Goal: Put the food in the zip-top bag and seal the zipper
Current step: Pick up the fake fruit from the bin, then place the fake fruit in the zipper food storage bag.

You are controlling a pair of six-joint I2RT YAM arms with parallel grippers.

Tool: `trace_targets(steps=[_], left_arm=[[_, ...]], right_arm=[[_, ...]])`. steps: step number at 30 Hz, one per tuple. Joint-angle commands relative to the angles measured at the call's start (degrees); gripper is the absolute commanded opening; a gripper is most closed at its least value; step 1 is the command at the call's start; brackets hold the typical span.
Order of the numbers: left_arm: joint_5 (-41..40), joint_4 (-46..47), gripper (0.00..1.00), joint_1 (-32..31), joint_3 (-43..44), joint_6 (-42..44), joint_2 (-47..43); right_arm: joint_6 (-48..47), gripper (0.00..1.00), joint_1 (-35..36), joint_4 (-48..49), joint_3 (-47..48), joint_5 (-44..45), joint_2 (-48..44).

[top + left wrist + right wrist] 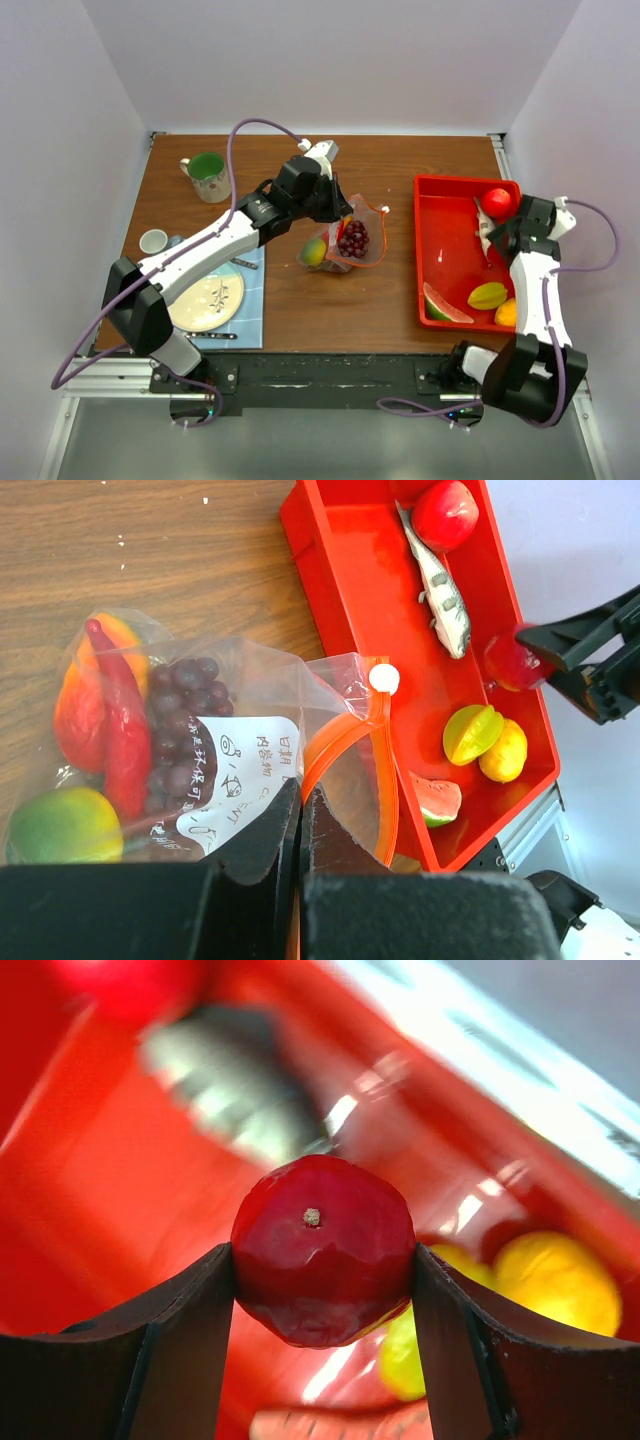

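Observation:
The clear zip-top bag [352, 240] lies mid-table with its orange-red zipper [345, 740] open towards the red tray. Inside the bag [230, 750] are purple grapes [180, 730], a red pepper [120, 730], an orange fruit [70, 710] and a green fruit [65, 825]. My left gripper [300, 805] is shut on the bag's mouth edge; in the top view it [335, 212] is near the middle of the bag's far edge. My right gripper [322, 1260] is shut on a dark red round fruit [322, 1245], held above the tray, also seen from the left wrist [513, 660].
The red tray [450, 240] at the right holds a red apple [497, 201], silver fish [483, 228], watermelon wedge [445, 305], green fruit [487, 296] and lemon [505, 752]. At the left are a green mug [208, 175], small white cup [153, 241] and cream plate [208, 303] on a blue mat.

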Motion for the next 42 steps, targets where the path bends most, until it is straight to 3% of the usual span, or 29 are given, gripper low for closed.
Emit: trace_targets(steps=[1,6,10,13,17,19,20,22,23,26,32,35,39,42], left_arm=[[-0.67,2.84,0.00,0.40,1.90,0.79,-0.68],[-1.72,1.88,0.00,0.40,2.52,0.62,-0.50],[-3.31,1.61,0.00,0.48,2.51,0.18,-0.15],[-3.92,1.44,0.00,0.49,2.95,-0.44,0.38],[-4.10,1.17,0.00,0.49,3.39,-1.05,0.73],[-4.18,1.08,0.00,0.49,3.48,-1.32,0.73],[-5.49,0.91,0.00,0.49,3.48,-1.49,0.73],[-5.94,0.65,0.00,0.49,3.48,-1.67,0.64],[-6.12,0.47,0.00,0.57,3.57,-1.76,0.55],[-6.30,0.38,0.00,1.18,3.40,-2.37,0.29],[-4.89,1.08,0.00,2.60,3.39,-3.43,1.08],[-4.80,1.08,0.00,3.38,3.66,-3.86,1.43],[-4.62,1.17,0.00,5.05,3.48,-3.87,1.26],[-3.31,1.35,0.00,6.02,3.13,-3.52,1.17]], right_arm=[[1.85,0.22,11.84,-4.40,7.67,-3.82,-2.34],[8.43,0.22,28.21,-5.64,14.27,-2.68,-3.93],[11.78,0.21,46.10,-3.52,17.08,2.65,-4.19],[13.28,0.22,55.52,-3.79,19.80,7.40,-1.39],[14.42,0.25,62.24,-1.86,20.69,11.28,3.18],[14.08,0.30,63.38,-1.77,22.00,11.55,7.29],[13.90,0.42,63.56,-1.51,22.36,12.34,8.45],[13.29,0.55,63.57,-1.59,23.84,12.78,10.74],[13.11,0.67,63.65,-2.55,24.38,13.05,12.14],[12.58,0.84,63.65,-4.13,25.87,14.36,12.51],[10.21,0.98,63.48,-8.79,29.39,17.44,9.96],[10.03,0.99,62.61,-14.57,30.36,21.83,8.91],[10.82,0.99,48.24,-18.98,25.45,16.75,4.43],[13.36,0.99,40.40,-23.73,20.53,19.80,-0.93]])
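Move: The red fruit is already in the right gripper, above the bin. The bag's open mouth lies some 34 cm to that gripper's left, about 2 cm farther out and roughly level in height. Down in the bin, the silver fish is about 4 cm ahead and 3 cm left, the red apple about 9 cm ahead and 1 cm left, both 9 cm lower. From the left gripper, the mouth is about 5 cm back, 6 cm right and 5 cm lower. Swing the right gripper about 35 cm left in a rising arc out of the bin to the bag's mouth, turning some 50 degrees counter-clockwise, then dip about 6 cm and open wide to let go of the red fruit. Lift clear and back off about 12 cm to the right. Keep the left gripper shut on the bag's rim, easing it about 5 cm forward and left. ##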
